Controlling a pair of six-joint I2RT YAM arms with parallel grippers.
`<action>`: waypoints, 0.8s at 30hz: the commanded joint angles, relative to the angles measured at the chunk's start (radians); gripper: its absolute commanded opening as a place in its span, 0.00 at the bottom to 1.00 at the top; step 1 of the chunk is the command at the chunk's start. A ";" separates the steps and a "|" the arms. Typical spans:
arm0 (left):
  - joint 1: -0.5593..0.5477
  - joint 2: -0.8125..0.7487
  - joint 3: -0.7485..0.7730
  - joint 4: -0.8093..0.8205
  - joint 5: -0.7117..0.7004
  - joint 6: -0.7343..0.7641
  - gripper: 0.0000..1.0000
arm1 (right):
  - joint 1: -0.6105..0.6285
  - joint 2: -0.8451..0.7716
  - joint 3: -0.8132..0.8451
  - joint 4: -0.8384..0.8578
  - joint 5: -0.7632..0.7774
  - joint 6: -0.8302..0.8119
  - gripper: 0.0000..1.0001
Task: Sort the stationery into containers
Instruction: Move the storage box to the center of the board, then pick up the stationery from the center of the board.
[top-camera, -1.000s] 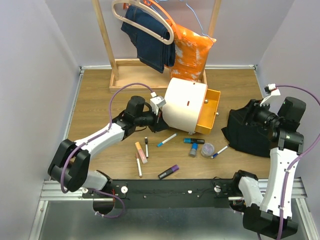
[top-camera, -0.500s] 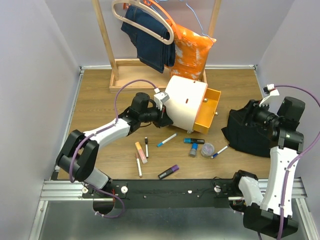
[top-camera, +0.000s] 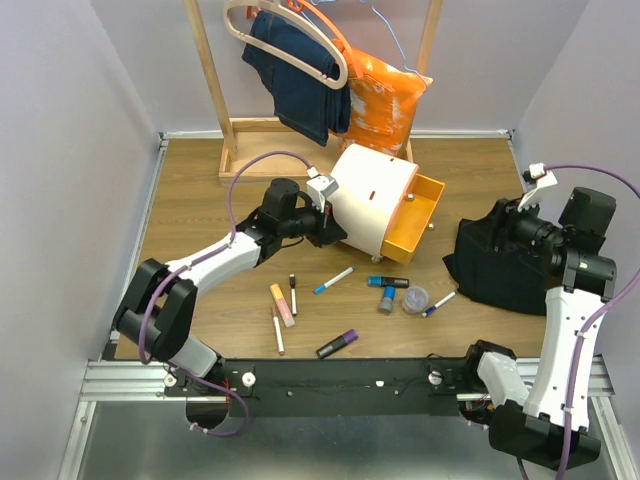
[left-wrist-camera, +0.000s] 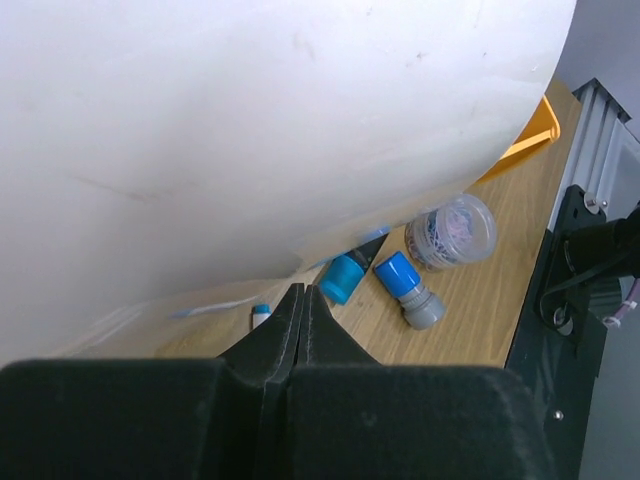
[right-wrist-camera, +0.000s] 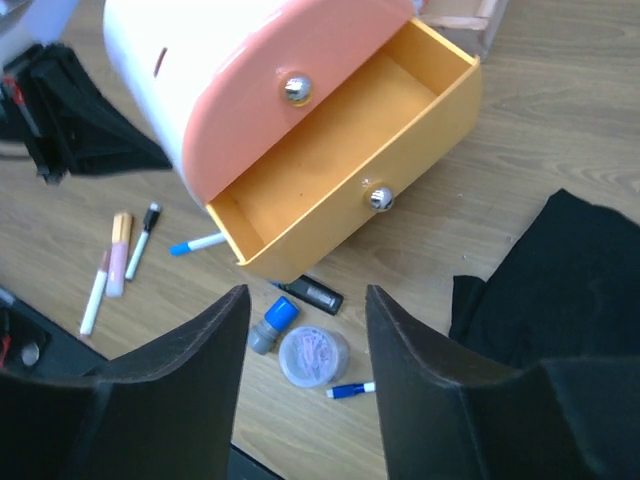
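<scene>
The cream-white cabinet (top-camera: 372, 203) stands upright at mid-table, its lower orange drawer (top-camera: 417, 222) pulled out and empty (right-wrist-camera: 330, 175); the upper drawer (right-wrist-camera: 250, 110) is closed. My left gripper (top-camera: 325, 226) is shut, empty, and pressed against the cabinet's white side (left-wrist-camera: 250, 130). Loose stationery lies in front: a blue-capped white pen (top-camera: 333, 280), an orange-pink marker (top-camera: 282, 305), a purple marker (top-camera: 337, 344), a black marker (right-wrist-camera: 310, 293), a blue-capped grey piece (right-wrist-camera: 270, 325) and a clear round tub (right-wrist-camera: 313, 357). My right gripper (right-wrist-camera: 307, 295) hangs open high above these.
A dark folded cloth (top-camera: 495, 262) lies at the right under my right arm. A wooden clothes rack (top-camera: 235, 150) with jeans and an orange bag (top-camera: 385, 100) stands at the back. A thin black-and-white pen (top-camera: 293, 294) and a white pen (top-camera: 277, 330) lie front left.
My left arm has reached further forward, shut, and the cabinet has turned and shifted slightly right under its push. The right arm has barely moved.
</scene>
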 joint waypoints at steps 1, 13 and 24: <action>0.022 -0.150 -0.016 -0.119 0.000 -0.007 0.21 | -0.005 0.031 0.099 -0.264 -0.086 -0.431 0.63; 0.109 -0.458 -0.203 -0.433 -0.058 0.039 0.87 | -0.005 0.004 -0.132 -0.541 0.046 -1.466 1.00; 0.371 -0.526 -0.284 -0.435 -0.049 0.044 0.99 | 0.019 -0.019 -0.390 -0.542 0.031 -1.859 1.00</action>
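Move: The left hand, shut, is against the storage box's left side; the box's middle lies about 11 cm ahead and 10 cm right. The black-capped marker is some 13 cm left, 7 cm back and 16 cm below; the pink highlighter lies 15 cm left and 10 cm back, the light-blue marker 1 cm left and 2 cm back. From the right hand, the navy-capped marker is about 4 cm back, 5 cm left, 28 cm down, the paperclip tub 3 cm back and 11 cm left. Back, left and up, the left hand comes free of the storage box, then swings on left and sinks towards the black-capped marker, ending some 15 cm to the left, turned counter-clockwise, its fingers going from shut to wide open. The right hand drops about 16 cm and draws back 8 towards the navy-capped marker, rolling left side down and turning counter-clockwise while its half-open fingers spread fully. ##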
